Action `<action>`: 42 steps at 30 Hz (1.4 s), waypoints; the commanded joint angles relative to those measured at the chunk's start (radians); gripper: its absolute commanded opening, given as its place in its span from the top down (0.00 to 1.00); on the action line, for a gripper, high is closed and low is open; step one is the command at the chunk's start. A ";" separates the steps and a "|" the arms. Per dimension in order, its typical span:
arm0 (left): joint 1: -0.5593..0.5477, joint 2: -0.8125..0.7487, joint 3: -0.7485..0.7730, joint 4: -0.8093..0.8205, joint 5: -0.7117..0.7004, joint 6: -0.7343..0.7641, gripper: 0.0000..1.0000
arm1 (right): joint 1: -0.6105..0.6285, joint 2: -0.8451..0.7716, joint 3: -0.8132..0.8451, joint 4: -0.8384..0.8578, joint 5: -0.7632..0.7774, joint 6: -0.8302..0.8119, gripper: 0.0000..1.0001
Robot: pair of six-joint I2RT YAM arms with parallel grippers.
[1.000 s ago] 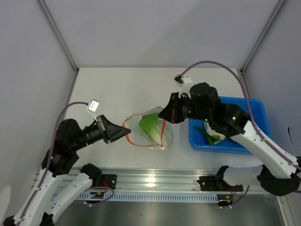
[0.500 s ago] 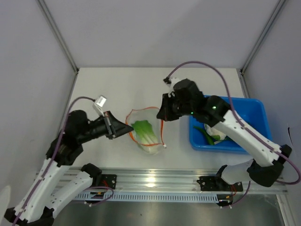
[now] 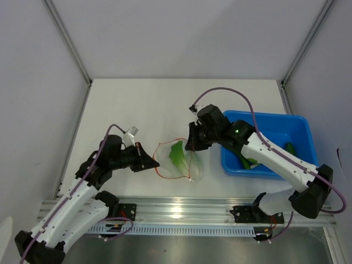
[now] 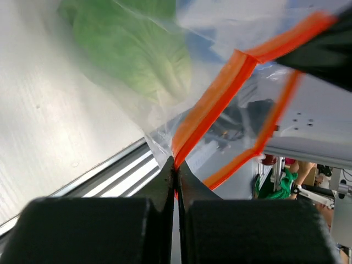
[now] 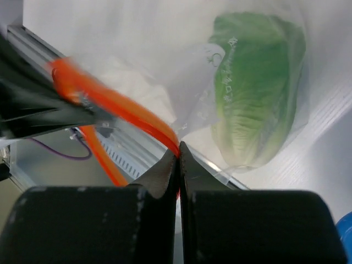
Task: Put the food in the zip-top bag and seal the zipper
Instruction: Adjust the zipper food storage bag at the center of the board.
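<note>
The clear zip-top bag [image 3: 184,165] hangs between my two grippers near the table's front, with a leafy green vegetable [image 3: 177,155] inside it. Its orange-red zipper [image 3: 163,146] forms an open loop at the mouth. My left gripper [image 3: 156,163] is shut on the left end of the zipper [image 4: 212,107]. My right gripper [image 3: 190,146] is shut on the right end of the zipper [image 5: 124,113]. The leaf [image 4: 132,52] shows through the plastic in the left wrist view, and the same leaf [image 5: 256,91] in the right wrist view. More green food [image 3: 246,160] lies in the blue bin.
A blue rectangular bin [image 3: 300,124] stands at the right of the table, under my right arm. A metal rail [image 3: 181,212] runs along the near edge. Grey walls close off the left, right and back.
Both grippers have come down and nearer to the front edge with the bag. The left gripper has moved right, and the bag's mouth has narrowed.
</note>
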 commanded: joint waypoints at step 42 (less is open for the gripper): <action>0.010 0.178 0.309 0.214 0.113 0.062 0.99 | -0.679 -0.146 0.073 -0.289 0.204 0.027 0.01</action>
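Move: Both hands still pinch opposite sides of the bag's orange zipper, with the lettuce hanging between them: roughly 6 cm ahead, 7 cm right and 8 cm below the left hand, and 1 cm ahead, 4 cm left and 13 cm below the right hand. From the right hand, the blue box's middle is about 8 cm ahead, 29 cm right and 18 cm lower. The cauliflower in the box lies about 6 cm ahead, 24 cm right and 18 cm below that same hand. Keeping its shut grip on the zipper, the left hand flicks the bag up about 18 cm with fingertips tilting upward, lowers it some 10 cm, then eases forward and right, rising slightly. The right hand rises only about 7 cm, sinks back as its fingers start to open and let go of its side of the zipper, then opens wide and swings up, right and forward towards the blue box, ending about 18 cm to the right and turned some 40 degrees clockwise. ##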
